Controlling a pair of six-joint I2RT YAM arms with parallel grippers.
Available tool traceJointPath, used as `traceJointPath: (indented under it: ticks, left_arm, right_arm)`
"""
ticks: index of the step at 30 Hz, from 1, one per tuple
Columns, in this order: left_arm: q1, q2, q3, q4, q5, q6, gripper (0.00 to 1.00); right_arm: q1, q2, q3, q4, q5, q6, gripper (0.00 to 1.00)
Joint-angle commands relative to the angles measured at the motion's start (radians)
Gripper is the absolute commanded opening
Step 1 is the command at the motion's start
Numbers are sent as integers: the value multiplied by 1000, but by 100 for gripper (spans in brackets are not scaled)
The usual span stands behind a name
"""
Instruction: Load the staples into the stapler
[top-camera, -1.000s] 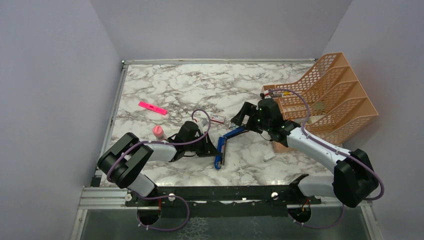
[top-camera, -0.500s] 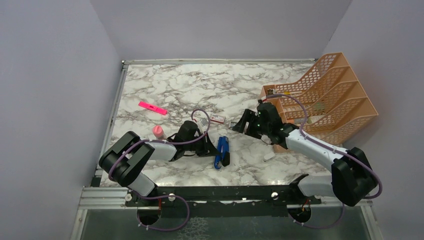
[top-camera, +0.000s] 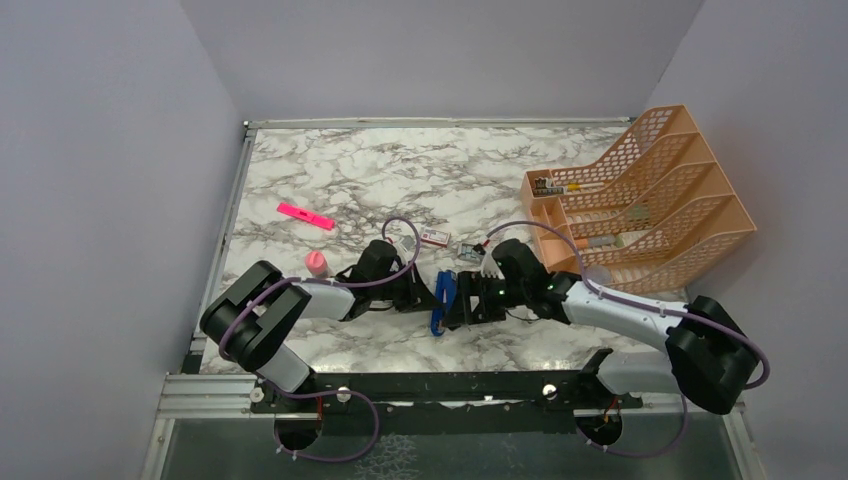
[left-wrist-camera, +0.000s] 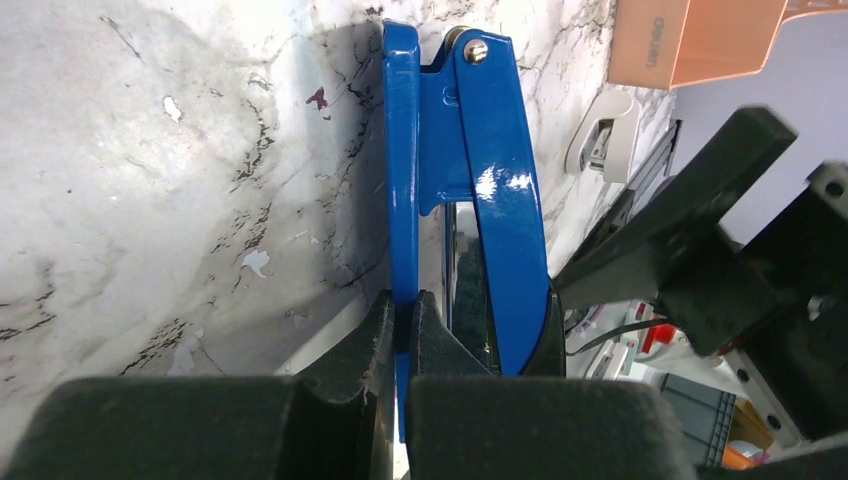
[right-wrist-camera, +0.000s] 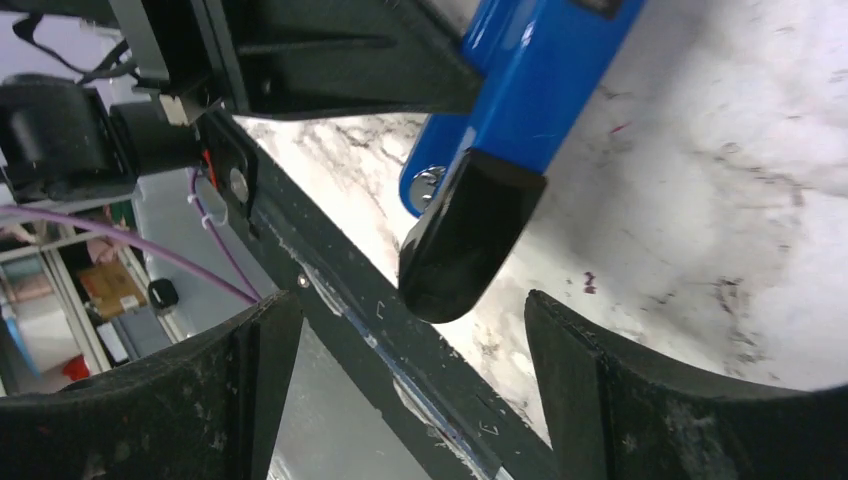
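The blue stapler (top-camera: 440, 298) lies near the table's front, folded nearly shut, with its black tip (right-wrist-camera: 467, 240) toward the near edge. My left gripper (top-camera: 424, 296) is shut on the stapler's thin blue base strip (left-wrist-camera: 402, 200); the upper blue arm (left-wrist-camera: 500, 190) runs just right of it. My right gripper (top-camera: 463, 302) stands open against the stapler's right side, and its fingers (right-wrist-camera: 580, 380) flank the black tip without touching it. A small red-and-white box (top-camera: 434, 238) lies behind the stapler. The staples themselves are out of view.
A second small box-like piece (top-camera: 468, 249) lies beside the red-and-white box. A pink marker (top-camera: 305, 215) and a pink eraser (top-camera: 316, 263) lie to the left. An orange mesh file rack (top-camera: 650, 200) stands at the right. A small white piece (left-wrist-camera: 600, 140) lies beyond the stapler.
The stapler's upper arm, swung out to the right one second ago, has folded down. My right gripper has come forward and left to the stapler's side. The left gripper has kept its hold.
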Motion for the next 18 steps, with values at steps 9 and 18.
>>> traceJointPath:
  ticks: [9, 18]
  left_arm:
    - [4, 29, 5, -39, -79, -1, 0]
    - [4, 36, 2, -37, -78, 5, 0]
  right_arm:
    - [73, 85, -26, 105, 12, 155, 71]
    - [74, 115, -17, 151, 73, 215, 42]
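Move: The black end of the stapler's top arm is what I want with my right hand: about 3 cm to its left, 1 cm nearer me and 2 cm below it. From that hand, the staple tray lies some 12 cm straight ahead and the staple box about 15 cm ahead and 5 cm left, both roughly 6 cm lower. For my left hand, already pinching the stapler's base, the black end is about 3 cm back, 2 cm right and 3 cm up. With my left hand I keep the stapler's base pinched and still while I bring my right hand in from the right onto the top arm's black end, about 2 cm left and 1.5 cm down. I first draw back nearly 2 cm, then ease forward about 1 cm, the right fingers closing from wide open to about half so that their tips come in on either side of the black end. ##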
